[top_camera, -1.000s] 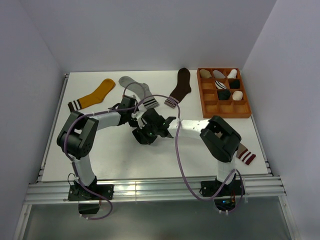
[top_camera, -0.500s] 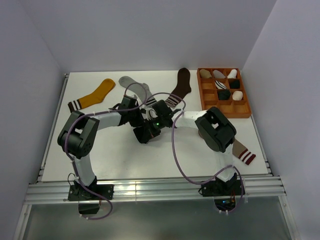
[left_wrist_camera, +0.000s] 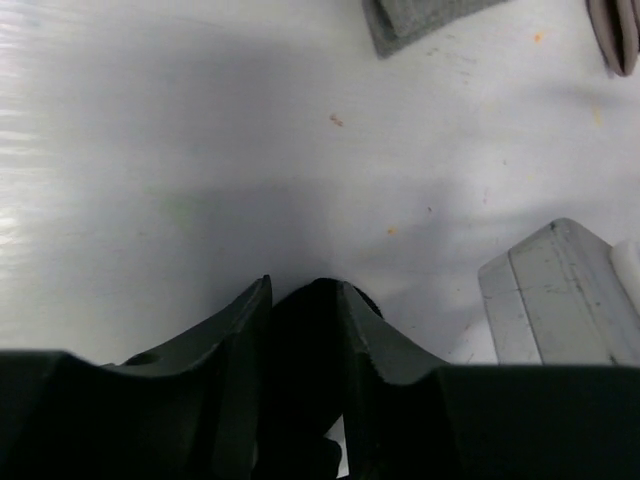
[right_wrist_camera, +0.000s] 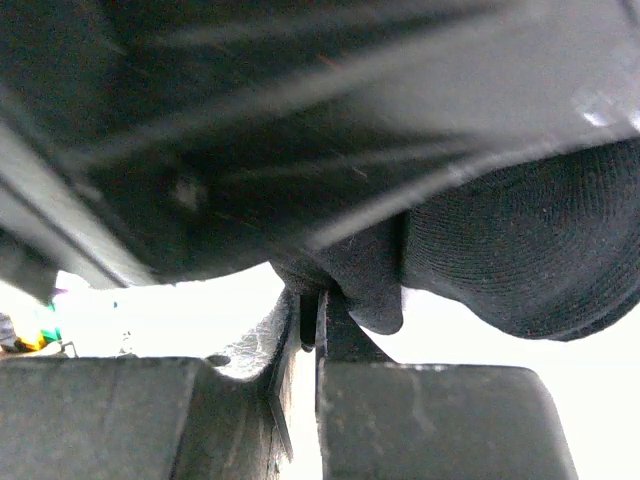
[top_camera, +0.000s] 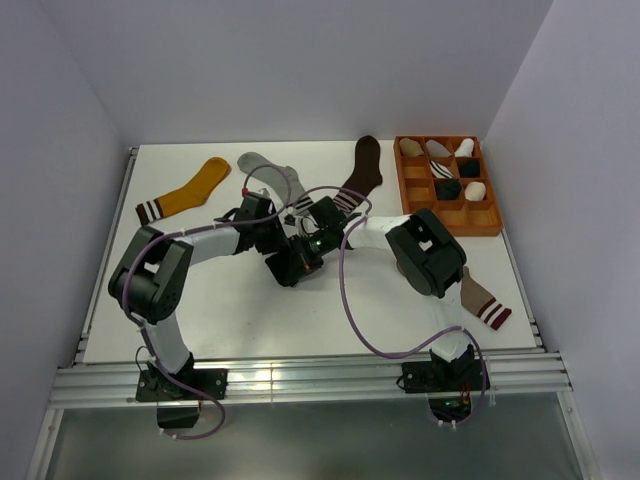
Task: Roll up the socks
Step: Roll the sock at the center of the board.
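A charcoal-black sock [top_camera: 284, 270] lies bunched in a roll on the white table [top_camera: 200, 300], and both grippers meet at it. My left gripper [top_camera: 277, 244] comes in from the left. In the left wrist view its jaws [left_wrist_camera: 300, 295] stand parted with the black sock [left_wrist_camera: 300, 350] filling the gap. My right gripper [top_camera: 304, 252] reaches in from the right. In the right wrist view it [right_wrist_camera: 318, 305] is shut on a fold of the black sock [right_wrist_camera: 520, 250]. A taupe sock [top_camera: 480, 305] with a maroon-and-white cuff lies by the right arm's base.
A mustard sock [top_camera: 185, 190], a light grey sock [top_camera: 272, 178] and a dark brown sock [top_camera: 360, 175] lie along the back. A wooden compartment tray [top_camera: 447, 224] holding rolled socks stands at the back right. Walls close in on both sides.
The left jaws have parted around the black sock. The right arm's elbow has swung left and back, uncovering more of the taupe sock, while its gripper stays pinched on the black sock.
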Controlling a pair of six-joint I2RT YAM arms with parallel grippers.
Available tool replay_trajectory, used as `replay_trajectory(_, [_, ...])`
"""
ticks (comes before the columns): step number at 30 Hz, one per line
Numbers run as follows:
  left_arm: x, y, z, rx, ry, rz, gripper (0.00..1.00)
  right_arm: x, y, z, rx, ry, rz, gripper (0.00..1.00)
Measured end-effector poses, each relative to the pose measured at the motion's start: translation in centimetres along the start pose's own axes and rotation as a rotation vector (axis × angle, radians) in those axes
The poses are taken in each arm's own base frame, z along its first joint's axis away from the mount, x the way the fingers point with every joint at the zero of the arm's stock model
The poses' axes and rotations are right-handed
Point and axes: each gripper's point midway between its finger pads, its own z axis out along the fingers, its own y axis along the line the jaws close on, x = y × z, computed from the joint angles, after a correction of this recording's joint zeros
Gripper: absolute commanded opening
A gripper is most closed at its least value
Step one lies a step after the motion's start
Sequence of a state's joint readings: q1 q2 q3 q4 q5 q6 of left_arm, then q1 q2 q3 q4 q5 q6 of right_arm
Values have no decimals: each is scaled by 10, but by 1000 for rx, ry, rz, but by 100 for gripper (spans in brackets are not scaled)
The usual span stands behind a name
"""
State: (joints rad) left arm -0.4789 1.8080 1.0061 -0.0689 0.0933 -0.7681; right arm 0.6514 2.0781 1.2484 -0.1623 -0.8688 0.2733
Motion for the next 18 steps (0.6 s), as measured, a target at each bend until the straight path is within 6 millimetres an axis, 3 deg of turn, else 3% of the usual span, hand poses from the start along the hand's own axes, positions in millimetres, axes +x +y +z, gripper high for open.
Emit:
replay_trajectory(4, [-12,11,-9,-57,-49,-23,48,0,0,0,4,2,9,0])
replay_trajectory(8, [-36,24,-28,-102,-134,-77,58,0,0,0,7,2,18,0])
replay_trajectory(13, [-66,37,-59,-138,-260,-169,59,0,0,0,8,2,27,0])
replay_trajectory(15, [-65,39,-72,-127,-288,-195,59,0,0,0,8,2,30,0])
replay_trajectory(18, [-45,43,-85,-91,-283,-221,59,0,0,0,9,4,34,0])
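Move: The half-rolled black sock lies just under my left hand, its middle about 4 cm back and 2 cm to the right, barely a centimetre lower. From my right hand, which still pinches its near edge, the sock's middle is some 3 cm ahead and 3 cm left, a little lower. From my left hand, the grey sock is about 16 cm straight ahead and the yellow sock roughly 14 cm ahead and 24 cm left. With my fingers already parting, I lift my left hand clear of the black sock, sweeping about 8 cm left and 6 cm up, edging a little forward first and then drawing back near the end. It swings some 20 degrees counter-clockwise while the fingers open wider. My right hand stays put, keeping its pinch on the sock's edge. ##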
